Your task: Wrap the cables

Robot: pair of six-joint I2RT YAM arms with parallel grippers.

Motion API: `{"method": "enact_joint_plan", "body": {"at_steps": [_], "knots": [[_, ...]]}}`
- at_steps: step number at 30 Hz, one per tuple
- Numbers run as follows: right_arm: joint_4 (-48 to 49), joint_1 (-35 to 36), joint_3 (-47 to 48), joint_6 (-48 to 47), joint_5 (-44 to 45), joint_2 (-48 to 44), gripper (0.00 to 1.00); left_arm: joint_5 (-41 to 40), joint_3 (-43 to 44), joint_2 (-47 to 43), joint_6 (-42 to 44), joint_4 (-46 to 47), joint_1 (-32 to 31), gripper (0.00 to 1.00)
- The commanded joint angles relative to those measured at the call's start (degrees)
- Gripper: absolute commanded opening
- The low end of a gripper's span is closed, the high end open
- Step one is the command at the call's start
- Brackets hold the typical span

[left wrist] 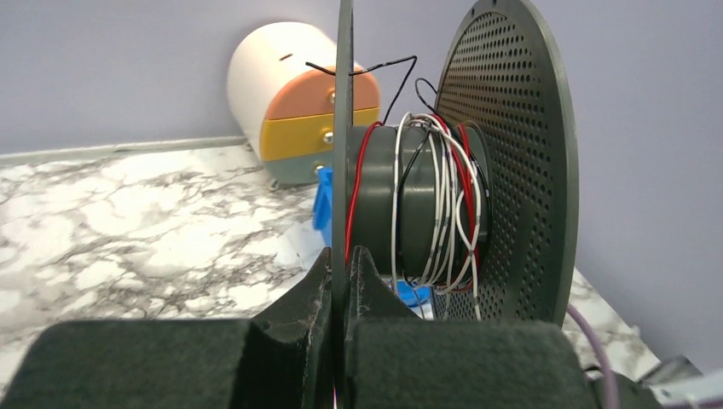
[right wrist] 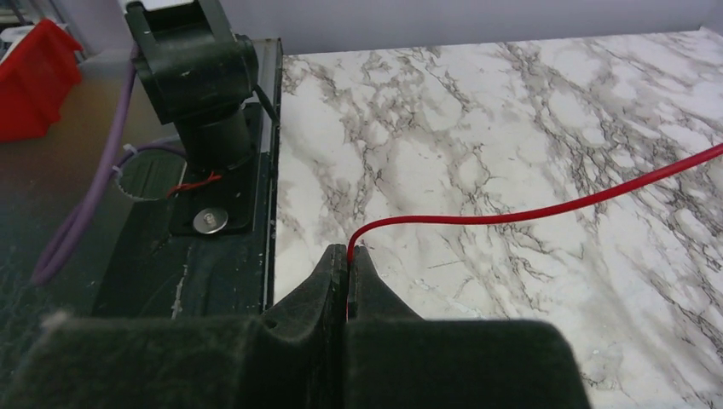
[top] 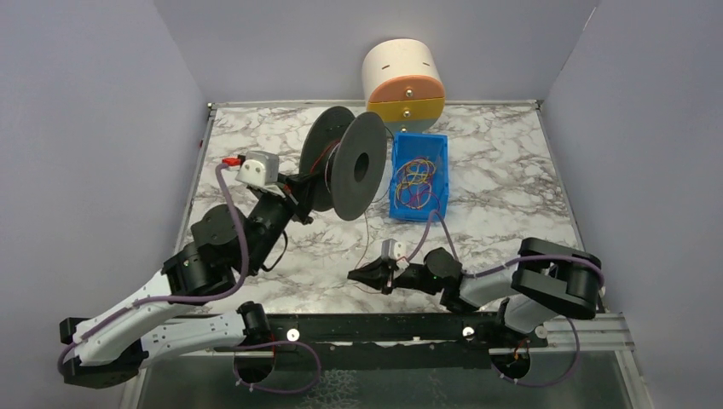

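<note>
A black spool (top: pixel 356 166) is held up on edge, well above the marble table. My left gripper (top: pixel 303 192) is shut on the rim of its near flange (left wrist: pixel 344 128), which passes edge-on between the fingertips (left wrist: pixel 317 281). The hub (left wrist: pixel 379 200) carries turns of red, white and black wire, in front of the perforated far flange (left wrist: pixel 511 162). A thin red cable (top: pixel 367 228) runs from the spool down to my right gripper (top: pixel 362 274). In the right wrist view that gripper (right wrist: pixel 348 252) is shut on the cable (right wrist: pixel 529 213), which arcs away to the right well above the table.
A blue bin (top: pixel 396 200) of tangled coloured wires sits right of the spool. A round cream, orange and yellow container (top: pixel 403 81) stands against the back wall. A black rail (top: pixel 367 328) runs along the near edge. A red bin (right wrist: pixel 34 77) lies beyond the table's edge.
</note>
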Motion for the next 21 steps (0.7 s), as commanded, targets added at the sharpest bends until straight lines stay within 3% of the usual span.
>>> {"method": "enact_joint_plan", "body": {"at_steps": [1, 4, 11, 21], "knots": [[-8.73, 5.14, 0.37, -3.22, 7.63, -5.44, 0.01, -9.33, -2.47, 1.0, 1.31, 12.02, -0.13, 0.0], [-13.42, 8.02, 1.23, -3.75, 9.86, -9.77, 0.01, -12.97, -4.71, 2.49, 3.01, 14.67, -0.14, 0.0], [-34.93, 14.0, 9.48, -5.53, 14.06, -21.41, 0.01, -20.63, -8.27, 5.84, 7.55, 17.88, -0.11, 0.0], [-61.91, 16.46, 24.52, -3.64, 15.81, -29.2, 0.01, -26.69, -13.07, 8.41, 10.12, 17.55, -0.1, 0.0]]}}
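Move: The red cable pinched in the right fingers lies about 9 cm back, 5 cm right and 28 cm below the left hand. The left hand still holds the spool by its near flange, with the spool's middle some 5 cm ahead, 5 cm right and about level. The blue box stands roughly 23 cm ahead of the left hand, 25 cm right and 39 cm below. From the right hand, the spool's middle is about 13 cm ahead, level sideways and 29 cm above. Keeping its pinch on the spool's flange, the left hand sinks about 9 cm and carries the spool 5 cm forward, turning counter-clockwise by a bit over 20 degrees while its left side rolls up. The right hand, still shut on the red cable, first draws back away from the spool, then mostly climbs, ending some 12 cm higher and 6 cm back, with its fingers still pointing left. ##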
